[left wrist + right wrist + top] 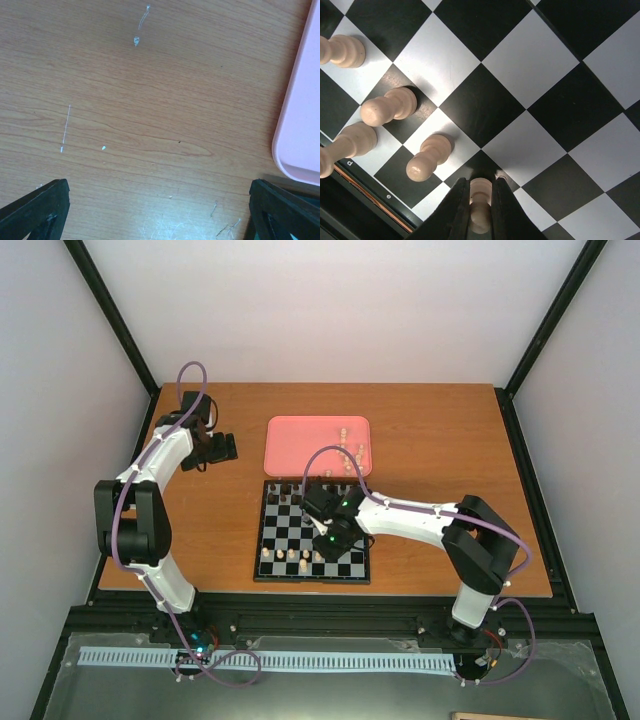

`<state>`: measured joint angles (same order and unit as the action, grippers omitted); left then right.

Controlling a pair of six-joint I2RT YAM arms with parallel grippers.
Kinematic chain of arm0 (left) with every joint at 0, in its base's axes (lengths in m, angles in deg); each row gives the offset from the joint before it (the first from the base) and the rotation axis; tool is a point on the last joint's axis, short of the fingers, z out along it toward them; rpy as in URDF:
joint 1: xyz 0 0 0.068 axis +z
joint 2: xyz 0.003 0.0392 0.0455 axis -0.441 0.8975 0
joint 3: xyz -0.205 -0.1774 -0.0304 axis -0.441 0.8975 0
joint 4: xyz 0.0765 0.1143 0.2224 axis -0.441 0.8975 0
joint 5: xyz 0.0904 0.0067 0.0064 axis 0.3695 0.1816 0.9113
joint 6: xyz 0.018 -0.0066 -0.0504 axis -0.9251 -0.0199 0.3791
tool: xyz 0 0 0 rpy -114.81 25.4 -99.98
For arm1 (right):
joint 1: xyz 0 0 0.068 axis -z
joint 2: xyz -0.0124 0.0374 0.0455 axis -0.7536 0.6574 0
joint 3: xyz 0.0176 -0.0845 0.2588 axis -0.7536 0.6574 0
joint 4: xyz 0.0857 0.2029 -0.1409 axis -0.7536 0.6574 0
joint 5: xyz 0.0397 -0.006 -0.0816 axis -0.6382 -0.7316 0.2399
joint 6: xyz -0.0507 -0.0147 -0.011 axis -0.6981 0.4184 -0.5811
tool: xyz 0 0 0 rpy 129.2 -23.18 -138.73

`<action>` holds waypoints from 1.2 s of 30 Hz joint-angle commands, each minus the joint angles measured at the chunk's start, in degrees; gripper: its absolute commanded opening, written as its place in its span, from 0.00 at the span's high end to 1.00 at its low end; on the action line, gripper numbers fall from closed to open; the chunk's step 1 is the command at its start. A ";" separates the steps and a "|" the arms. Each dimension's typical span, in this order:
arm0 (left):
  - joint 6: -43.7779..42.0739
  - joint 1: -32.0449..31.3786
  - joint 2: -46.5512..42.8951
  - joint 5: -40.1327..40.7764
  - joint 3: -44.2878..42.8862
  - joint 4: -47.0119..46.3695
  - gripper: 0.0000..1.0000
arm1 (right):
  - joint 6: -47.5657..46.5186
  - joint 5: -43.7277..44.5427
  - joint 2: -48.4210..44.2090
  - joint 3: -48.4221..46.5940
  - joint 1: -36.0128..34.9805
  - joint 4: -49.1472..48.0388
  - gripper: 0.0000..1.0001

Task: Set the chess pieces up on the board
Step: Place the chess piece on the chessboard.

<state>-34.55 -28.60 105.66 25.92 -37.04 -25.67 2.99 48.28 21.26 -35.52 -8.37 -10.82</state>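
Observation:
The checkered board (345,568) lies at the table's near middle, with dark brown pieces on its far row and several cream pawns (291,556) on its near left. My right gripper (332,538) hangs low over the board's near half. In the right wrist view it (481,200) is shut on a cream pawn (480,192) whose base is on or just above a black square, next to four standing cream pawns (427,157). My left gripper (226,447) is open and empty over bare wood, left of the pink tray; its fingertips (40,205) show wide apart.
The pink tray (300,445) sits behind the board with several cream pieces (350,445) at its right side; its edge shows in the left wrist view (300,130). Black frame rails run along the table sides.

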 commanded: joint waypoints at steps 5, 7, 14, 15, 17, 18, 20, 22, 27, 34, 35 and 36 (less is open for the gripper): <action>-0.20 -0.38 -1.36 -0.06 -0.93 -0.53 0.00 | 0.67 2.29 1.32 -0.15 -0.56 -0.87 0.97; -0.19 -0.45 -1.34 -0.02 -0.98 -0.53 0.00 | 0.40 2.14 1.71 -0.33 -0.55 -0.86 0.97; -0.31 -0.44 -1.30 0.12 -1.03 -0.44 0.00 | -0.18 1.91 2.60 -0.97 -0.56 -0.88 0.97; -0.27 -0.39 -1.22 0.12 -1.08 -0.46 0.00 | -0.22 1.81 2.68 -1.07 -0.56 -0.87 0.97; -0.26 -0.38 -1.20 0.04 -1.09 -0.47 0.00 | -0.30 1.70 2.77 -1.30 -0.56 -0.79 0.97; -0.27 -0.39 -1.14 0.07 -1.16 -0.49 0.00 | -0.39 1.70 2.81 -1.40 -0.56 -0.72 0.97; -0.29 -0.44 -1.04 0.08 -1.18 -0.35 0.00 | -0.39 1.81 2.75 -1.44 -0.56 -0.54 0.97; -0.28 -0.40 -1.03 0.03 -1.30 -0.47 0.00 | -0.32 1.81 2.49 -1.40 -0.51 -0.44 0.97; -0.28 -0.42 -1.00 -0.15 -1.41 -0.32 0.00 | -0.47 1.41 1.74 -1.41 -0.56 0.18 0.89; -0.23 -0.38 -0.99 -0.19 -1.36 -0.39 0.00 | -0.47 1.77 0.65 -2.32 -0.56 1.64 0.63; -0.21 -0.40 -1.03 -0.20 -1.42 -0.37 0.00 | -0.52 2.01 0.47 -2.69 -0.56 1.94 0.60; -0.19 -0.38 -1.09 -0.23 -1.46 -0.40 0.00 | -0.48 2.47 0.42 -3.19 -0.56 2.36 0.57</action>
<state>-34.57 -28.60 105.66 25.92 -37.04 -25.67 2.55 49.59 22.59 -36.54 -8.42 -9.95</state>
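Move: The right hand already holds a light pawn, and its target is the dark square right beneath: straight below, about 2 cm down. The nearest standing pawn is level with it and roughly 3 cm to the left, a second pawn 6 cm left; a taller light piece stands 6 cm left and some 3 cm back, all about 1 cm lower than the hand. From the left hand that square lies about 24 cm back, 27 cm right and 11 cm below. Forward and down by only about half a centimetre each, the right hand settles the held pawn onto its dark square beside the row of pawns. It then stays over the spot with hardly any turn, and at the very end the fingers open a good third of their range, letting go of the pawn while still on either side of it. ##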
